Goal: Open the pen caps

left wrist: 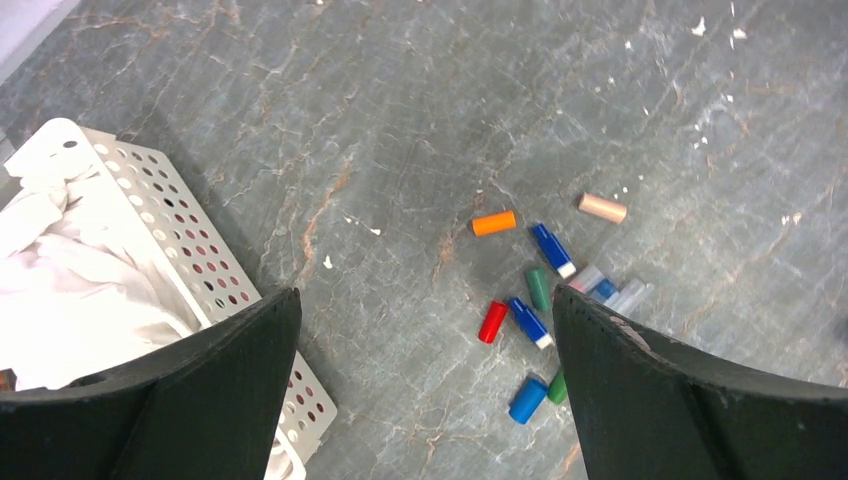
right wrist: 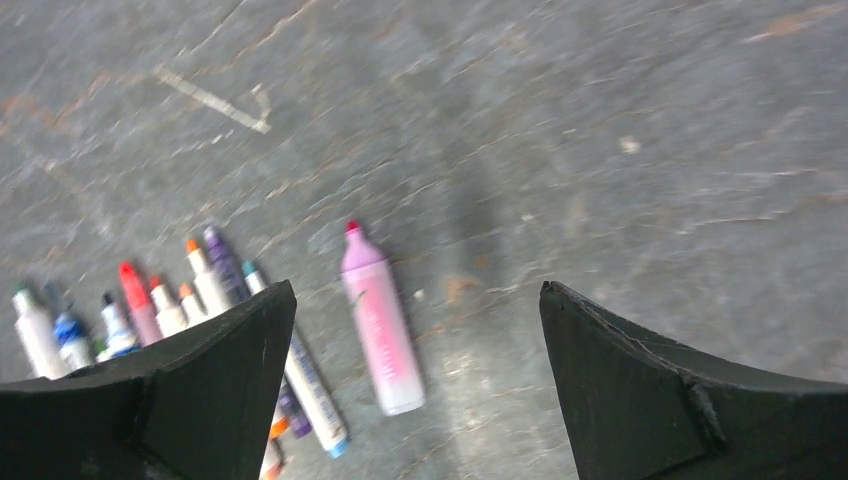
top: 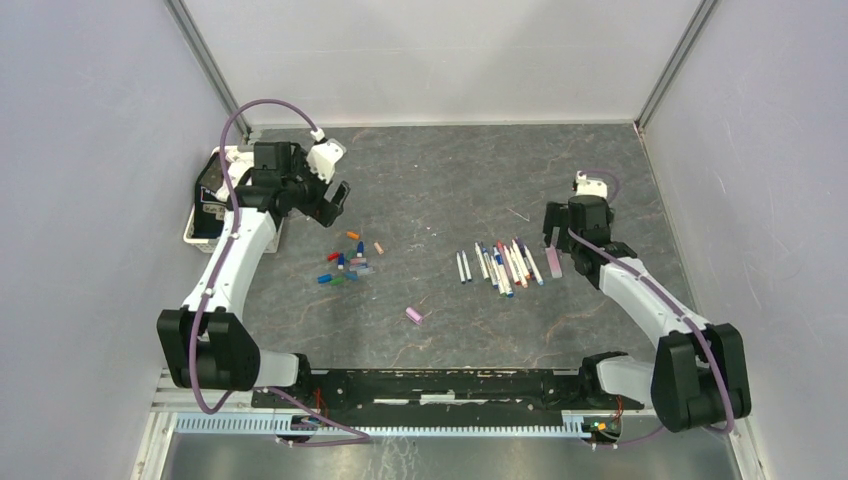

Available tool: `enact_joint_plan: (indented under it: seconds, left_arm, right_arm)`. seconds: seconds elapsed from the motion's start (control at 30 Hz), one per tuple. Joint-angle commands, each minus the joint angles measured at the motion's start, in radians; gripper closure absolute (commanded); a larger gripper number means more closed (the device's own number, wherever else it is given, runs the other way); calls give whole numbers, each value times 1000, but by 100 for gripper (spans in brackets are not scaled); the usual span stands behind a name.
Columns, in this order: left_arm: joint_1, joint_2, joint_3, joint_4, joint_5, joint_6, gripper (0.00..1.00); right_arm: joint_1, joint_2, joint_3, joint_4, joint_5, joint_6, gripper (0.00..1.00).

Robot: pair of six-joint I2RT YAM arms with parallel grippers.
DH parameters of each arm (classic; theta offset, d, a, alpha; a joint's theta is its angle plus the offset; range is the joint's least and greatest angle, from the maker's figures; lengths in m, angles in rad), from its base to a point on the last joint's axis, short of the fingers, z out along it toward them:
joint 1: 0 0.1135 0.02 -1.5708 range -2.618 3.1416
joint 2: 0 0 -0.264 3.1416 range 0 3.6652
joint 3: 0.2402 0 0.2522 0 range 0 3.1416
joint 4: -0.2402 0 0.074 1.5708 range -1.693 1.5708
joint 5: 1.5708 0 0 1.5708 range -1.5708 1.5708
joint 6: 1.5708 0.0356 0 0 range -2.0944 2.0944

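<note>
Several loose pen caps [top: 345, 265] in blue, red, orange and green lie in a cluster left of centre. In the left wrist view an orange cap [left wrist: 494, 223], a red cap [left wrist: 492, 322] and a blue cap [left wrist: 527, 400] show on the stone. A larger pink cap [top: 414, 315] lies alone nearer the arms. My left gripper [top: 335, 200] [left wrist: 425, 300] hangs open above and behind the cluster, holding nothing. My right gripper [top: 552, 238] [right wrist: 415, 290] is open over a fat pink marker [top: 553, 262] [right wrist: 380, 325], which lies free on the table with its red tip bare.
A row of slim uncapped pens [top: 500, 265] [right wrist: 150, 305] lies just left of the pink marker. A white perforated basket [top: 195, 230] [left wrist: 200, 250] holding white cloth [left wrist: 70, 290] stands at the far left by the wall. Grey walls enclose the table.
</note>
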Motion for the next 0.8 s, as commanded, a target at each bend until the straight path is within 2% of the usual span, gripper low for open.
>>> enact_joint_plan:
  seconds: [0.0,0.1,0.27,0.47,0.53,0.6,0.77]
  left_arm:
    - [35,-28,-2,103,-6,-125,0]
    - [89,-21,-32,170,10,-181,0]
    - [171,7,-181,331,85,-247,0]
    - [203,53,-423,594,88,-307,0]
    - [203,59,-505,746,80,-334,0]
    - [206,62,-544,812,87,-380,0]
    - [206,32,-708,1130,92,-464,0]
  right_arm:
    - [-3,-39,-58,90,299,-38,4]
    - [-8,-32,-165,248,423,-131,2]
    - [-29,-48,-273,379,531,-126,2]
    - [-50,-114,-484,730,517,-194,2]
    - [-51,-114,-550,851,478,-209,2]
    - [-51,-95,-597,963,451,-224,2]
    - [-52,-28,-637,1102,411,-244,2]
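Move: The pink highlighter lies uncapped and free beneath the right hand, about 3 cm to its left, 1 cm back and 8 cm below. Level with it, the row of uncapped pens is centred some 14 cm farther left, and two loose pens lie roughly 25 cm left of it and 2 cm nearer the base. From the left hand, the heap of caps is about 8 cm right, 4 cm back and 18 cm down; the white basket is some 21 cm left and 12 cm ahead. The empty right hand withdraws from over the pink highlighter towards the right wall, some 10 cm right, 6 cm back and 5 cm down after a slight rise, its left side dipping about 20 degrees as the wrist swings clockwise and the fingertips tilt up. Meanwhile the left hand first eases left and a little forward, then sinks about 15 cm in all between the basket and the caps, ending 5 cm farther left, turned some 20 degrees counter-clockwise with its left side lower; both grippers stay wide open and hold nothing. ##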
